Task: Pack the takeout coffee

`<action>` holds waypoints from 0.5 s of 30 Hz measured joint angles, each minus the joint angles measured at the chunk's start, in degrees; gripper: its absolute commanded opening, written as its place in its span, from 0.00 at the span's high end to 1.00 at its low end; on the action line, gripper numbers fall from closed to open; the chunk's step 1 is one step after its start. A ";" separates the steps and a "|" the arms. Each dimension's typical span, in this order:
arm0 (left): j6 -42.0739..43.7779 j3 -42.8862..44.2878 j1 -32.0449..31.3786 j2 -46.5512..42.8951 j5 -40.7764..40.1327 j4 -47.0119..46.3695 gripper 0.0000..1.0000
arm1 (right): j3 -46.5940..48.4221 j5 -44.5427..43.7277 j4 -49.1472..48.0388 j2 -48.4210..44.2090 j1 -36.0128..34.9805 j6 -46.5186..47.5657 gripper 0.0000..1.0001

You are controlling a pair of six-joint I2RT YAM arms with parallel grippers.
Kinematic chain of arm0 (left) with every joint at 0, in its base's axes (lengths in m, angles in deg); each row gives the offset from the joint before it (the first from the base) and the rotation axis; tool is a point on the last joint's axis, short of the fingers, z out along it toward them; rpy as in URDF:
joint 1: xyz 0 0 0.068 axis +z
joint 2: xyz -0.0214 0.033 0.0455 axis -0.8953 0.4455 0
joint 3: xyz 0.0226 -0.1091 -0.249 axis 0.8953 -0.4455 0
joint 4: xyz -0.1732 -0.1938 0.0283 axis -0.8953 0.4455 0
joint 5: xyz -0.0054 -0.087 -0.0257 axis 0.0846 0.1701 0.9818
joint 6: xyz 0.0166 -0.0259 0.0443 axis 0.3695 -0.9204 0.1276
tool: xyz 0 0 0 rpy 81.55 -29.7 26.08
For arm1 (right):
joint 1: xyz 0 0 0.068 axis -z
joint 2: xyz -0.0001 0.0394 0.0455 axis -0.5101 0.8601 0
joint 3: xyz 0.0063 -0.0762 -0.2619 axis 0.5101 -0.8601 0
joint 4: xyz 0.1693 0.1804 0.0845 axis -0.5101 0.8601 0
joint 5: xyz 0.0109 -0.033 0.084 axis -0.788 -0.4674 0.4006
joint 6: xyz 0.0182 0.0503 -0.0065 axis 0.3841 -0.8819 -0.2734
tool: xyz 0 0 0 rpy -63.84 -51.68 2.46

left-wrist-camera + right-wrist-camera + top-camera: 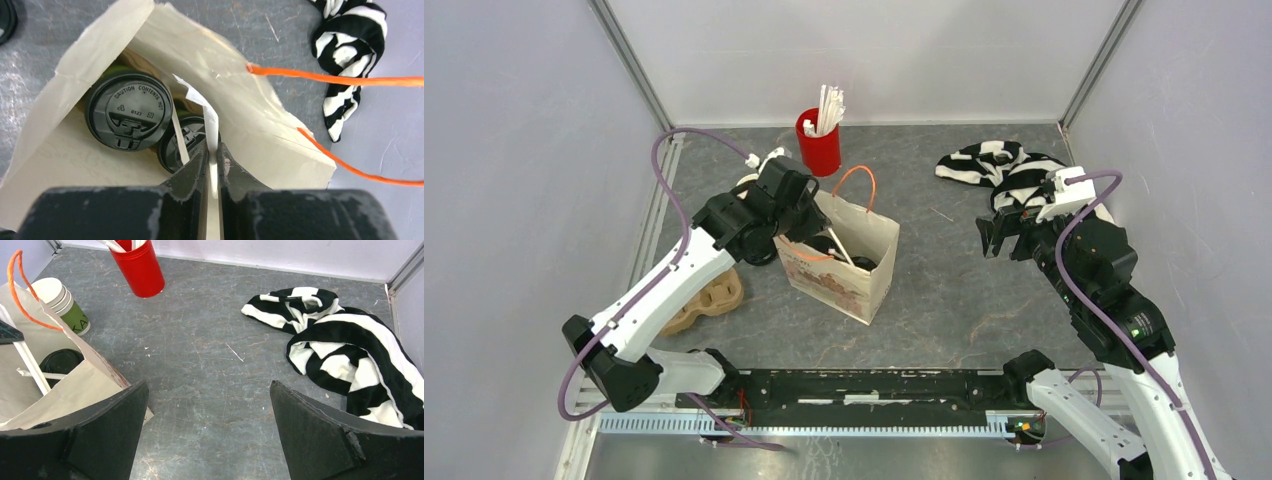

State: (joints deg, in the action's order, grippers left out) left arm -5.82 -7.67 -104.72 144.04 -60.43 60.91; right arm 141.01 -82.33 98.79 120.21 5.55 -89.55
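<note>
The takeout coffee is two black-lidded cups, one (129, 110) larger in view and one (187, 140) partly hidden behind my fingers. Both stand inside the open paper bag (849, 275), whose wall (235, 85) fills the left wrist view. My left gripper (212, 147) hangs over the bag's mouth (807, 228), shut on a thin white stick (212, 122) that points down into the bag. Another white stick (179, 137) leans between the lids. My right gripper (207, 385) stands open above bare table (989, 235), right of the bag, with nothing between its fingers.
A red cup (819, 140) of white sticks stands behind the bag. A stack of lidless green cups (62, 302) sits beside it. A black-and-white striped cloth (1004, 170) lies at the back right. A brown cardboard carrier (709, 300) lies under the left arm. Orange bag handles (340, 78) stick out.
</note>
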 measured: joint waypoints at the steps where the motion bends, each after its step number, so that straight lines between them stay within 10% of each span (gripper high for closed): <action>1: -0.48 -0.52 0.02 0.04 0.90 -0.07 0.84 | 0.00 0.17 0.02 0.00 -0.02 0.00 0.02; 8: -2.12 -2.84 0.00 0.09 5.18 -0.26 0.38 | -0.22 0.39 0.04 -0.15 -0.02 0.00 0.02; 15: 4.90 3.45 0.02 0.07 5.66 -0.66 0.20 | -0.22 -0.04 0.15 -0.72 -0.02 0.02 0.02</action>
State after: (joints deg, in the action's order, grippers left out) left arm -0.92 -4.21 -104.69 144.11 -54.76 60.26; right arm 140.79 -82.38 98.95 119.49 5.53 -89.52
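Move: The left hand holds a wrapped straw at the mouth of the paper bag; the bag's middle lies roughly 4 cm back, 4 cm to the right and 14 cm below. The red straw cup stands about 20 cm ahead and 2 cm left, the loose black lid about 17 cm left and 2 cm ahead, both over 20 cm lower. From the right hand the bag is some 28 cm left, about level forward, and 22 cm lower. Left hand dips 2 cm, easing back and right, opens wide to release the straw, then rises some 4 cm. ##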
